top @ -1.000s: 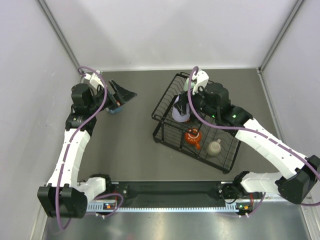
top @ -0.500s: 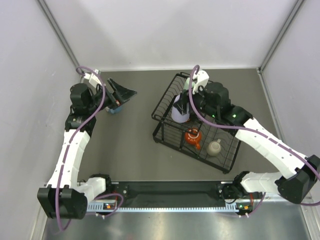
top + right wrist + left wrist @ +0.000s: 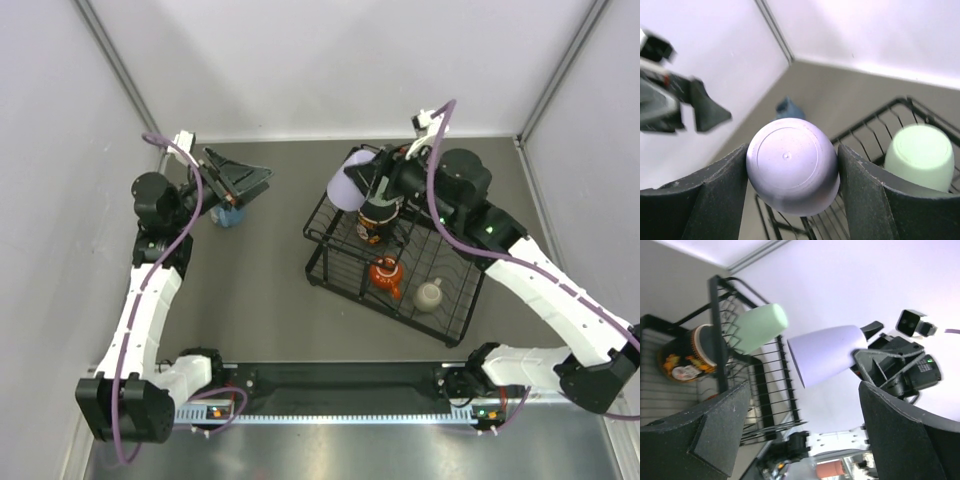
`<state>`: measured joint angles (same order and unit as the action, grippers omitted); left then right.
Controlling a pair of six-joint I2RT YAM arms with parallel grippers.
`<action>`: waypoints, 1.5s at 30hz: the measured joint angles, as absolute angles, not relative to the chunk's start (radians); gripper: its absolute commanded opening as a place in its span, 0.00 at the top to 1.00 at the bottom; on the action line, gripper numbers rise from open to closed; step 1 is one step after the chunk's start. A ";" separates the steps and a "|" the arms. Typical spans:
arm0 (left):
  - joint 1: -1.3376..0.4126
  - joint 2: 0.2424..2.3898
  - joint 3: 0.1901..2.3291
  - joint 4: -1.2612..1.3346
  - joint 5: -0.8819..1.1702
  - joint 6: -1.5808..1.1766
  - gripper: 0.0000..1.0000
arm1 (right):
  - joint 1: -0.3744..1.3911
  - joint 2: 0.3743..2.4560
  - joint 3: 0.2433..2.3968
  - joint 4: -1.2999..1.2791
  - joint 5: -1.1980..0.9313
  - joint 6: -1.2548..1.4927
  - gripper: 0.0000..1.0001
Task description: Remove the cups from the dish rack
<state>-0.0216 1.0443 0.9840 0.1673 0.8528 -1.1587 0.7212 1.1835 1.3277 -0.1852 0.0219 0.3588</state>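
My right gripper (image 3: 362,188) is shut on the lavender tumbler (image 3: 347,186) and holds it tilted above the far left corner of the black wire dish rack (image 3: 318,262). In the right wrist view both fingers (image 3: 715,200) press the tumbler's sides (image 3: 790,162). The mint-green tumbler (image 3: 922,155) stands upside down in the rack behind it. The black patterned mug (image 3: 378,213), the orange cup (image 3: 385,272) and the beige mug (image 3: 430,295) sit in the rack. My left gripper (image 3: 236,180) is open and empty above the blue mug (image 3: 230,216), which stands on the table left of the rack.
Grey walls close in the table at the left, back and right. The left wrist view looks across at the rack (image 3: 715,330), the mint-green tumbler (image 3: 760,327), the black patterned mug (image 3: 690,352) and the held lavender tumbler (image 3: 825,352).
My right gripper has lifted the lavender tumbler out of the rack and tipped it to the left, uncovering the black patterned mug. My left gripper has swung up a little over the blue mug.
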 measured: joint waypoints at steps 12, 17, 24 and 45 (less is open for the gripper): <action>-0.022 1.044 0.865 0.706 0.841 -1.579 0.09 | 0.722 1.224 1.263 0.314 -0.017 0.648 1.00; -0.027 1.044 0.859 0.842 0.832 -1.670 0.12 | 0.723 1.333 1.263 0.505 -0.124 0.797 1.00; -0.030 1.044 0.859 0.900 0.829 -1.711 0.18 | 0.723 1.432 1.248 0.641 -0.208 0.944 1.00; -0.058 1.055 0.848 0.881 0.820 -1.699 1.00 | 0.763 1.517 1.185 0.838 -0.263 1.078 0.66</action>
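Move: The purple cup is already held by its base in the right hand, its middle about 3 cm ahead and 3 cm left of that hand's point. It is being taken to the open left gripper, some 18 cm to the left and about level. From the left hand the cup is about 15 cm right, 3 cm ahead. The green cup stands some 7 cm ahead, 4 cm right and 14 cm below the right hand; the dark mug about 2 cm ahead, 3 cm right, 19 cm below. The purple cup, still gripped by its base, is carried about 11 cm left towards the left gripper, rising some 9 cm before sinking about 4, while the right wrist turns roughly 50 degrees, swinging the mouth left and up. The left hand rises 8 cm and draws back 4 with a 20-degree roll, waits, then dips slightly and closes its fingers, pinching the cup's wall at the rim. ##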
